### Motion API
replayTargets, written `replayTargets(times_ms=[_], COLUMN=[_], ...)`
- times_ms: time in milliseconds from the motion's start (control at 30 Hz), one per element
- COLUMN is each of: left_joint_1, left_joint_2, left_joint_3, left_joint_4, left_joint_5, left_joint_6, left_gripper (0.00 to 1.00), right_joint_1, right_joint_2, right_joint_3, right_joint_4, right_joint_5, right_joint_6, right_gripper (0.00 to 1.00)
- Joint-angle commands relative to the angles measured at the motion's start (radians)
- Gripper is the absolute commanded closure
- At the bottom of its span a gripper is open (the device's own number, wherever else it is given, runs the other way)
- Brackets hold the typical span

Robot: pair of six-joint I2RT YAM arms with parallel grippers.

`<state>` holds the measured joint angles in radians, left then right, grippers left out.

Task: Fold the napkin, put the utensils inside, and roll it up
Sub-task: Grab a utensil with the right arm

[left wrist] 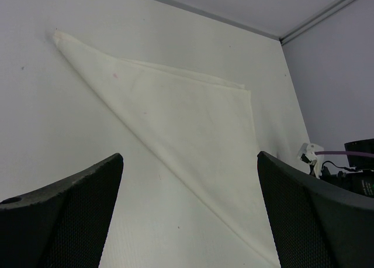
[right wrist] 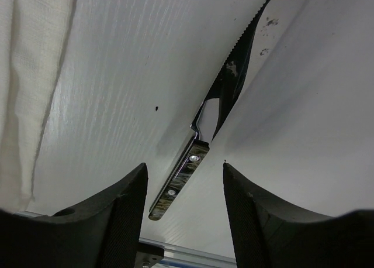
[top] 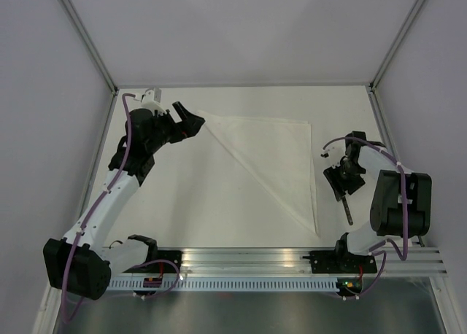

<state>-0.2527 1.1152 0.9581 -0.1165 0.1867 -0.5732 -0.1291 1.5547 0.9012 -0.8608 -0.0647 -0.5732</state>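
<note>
The napkin (top: 277,159) lies flat as a white triangle, its long folded edge running from the far left corner to the near right corner. My left gripper (top: 191,119) hovers by that far left corner, open and holding nothing. In the left wrist view the napkin (left wrist: 193,122) spreads out beyond the wide-apart fingers of the left gripper (left wrist: 190,155). The knife (top: 348,211) lies on the table just right of the napkin. My right gripper (right wrist: 184,165) is low over the dark handle of the knife (right wrist: 181,183). Its fingers stand on either side with gaps showing.
An aluminium rail (top: 292,261) runs along the near table edge, close in front of the knife handle. Frame posts (top: 383,64) and pale walls close in the table at the back and sides. The right arm (left wrist: 350,162) shows at the right edge of the left wrist view.
</note>
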Motion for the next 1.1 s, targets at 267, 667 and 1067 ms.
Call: replayTargets(times_ms=[267, 667, 1067], left_joint_1=[0.009, 0.015, 0.036], left_joint_2=[-0.040, -0.034, 0.000], left_joint_3=[0.036, 0.123, 0.245], left_joint_4=[0.002, -0.066, -0.127], left_joint_5=[-0.007, -0.049, -0.066], left_joint_6=[-0.025, -0.007, -0.008], left_gripper=[0.00, 0.00, 0.00], right_joint_1=[-0.004, -0.012, -0.003], right_joint_2=[0.027, 0.044, 0.096], right_joint_3=[-0.077, 0.005, 0.421], right_joint_4=[0.026, 0.092, -0.070], right_joint_5=[0.105, 0.094, -0.064], right_joint_6=[-0.042, 0.002, 0.058], right_gripper=[0.53, 0.99, 0.99])
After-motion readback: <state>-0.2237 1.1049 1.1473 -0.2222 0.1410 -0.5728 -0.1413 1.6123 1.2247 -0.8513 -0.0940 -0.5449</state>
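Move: The knife lies almost beneath my open right hand, its middle some 1 cm ahead and 2 cm below, with the blade pointing away and the handle running back, slightly to the right. The middle of the folded napkin is around 16 cm ahead of that hand and 24 cm to its left, also about 2 cm below. For my left hand, the knife is some 51 cm to the right, 12 cm back and 27 cm lower. I ease my right hand down and back about 1.5 cm each, close the half-open fingers on the upper part of the knife handle and pinch it. Then, keeping that pinch, I carry the knife forward about 12 cm and up about 8 cm, my fingers swinging forward some 20 degrees. My empty left hand rises about 7 cm, still open. ##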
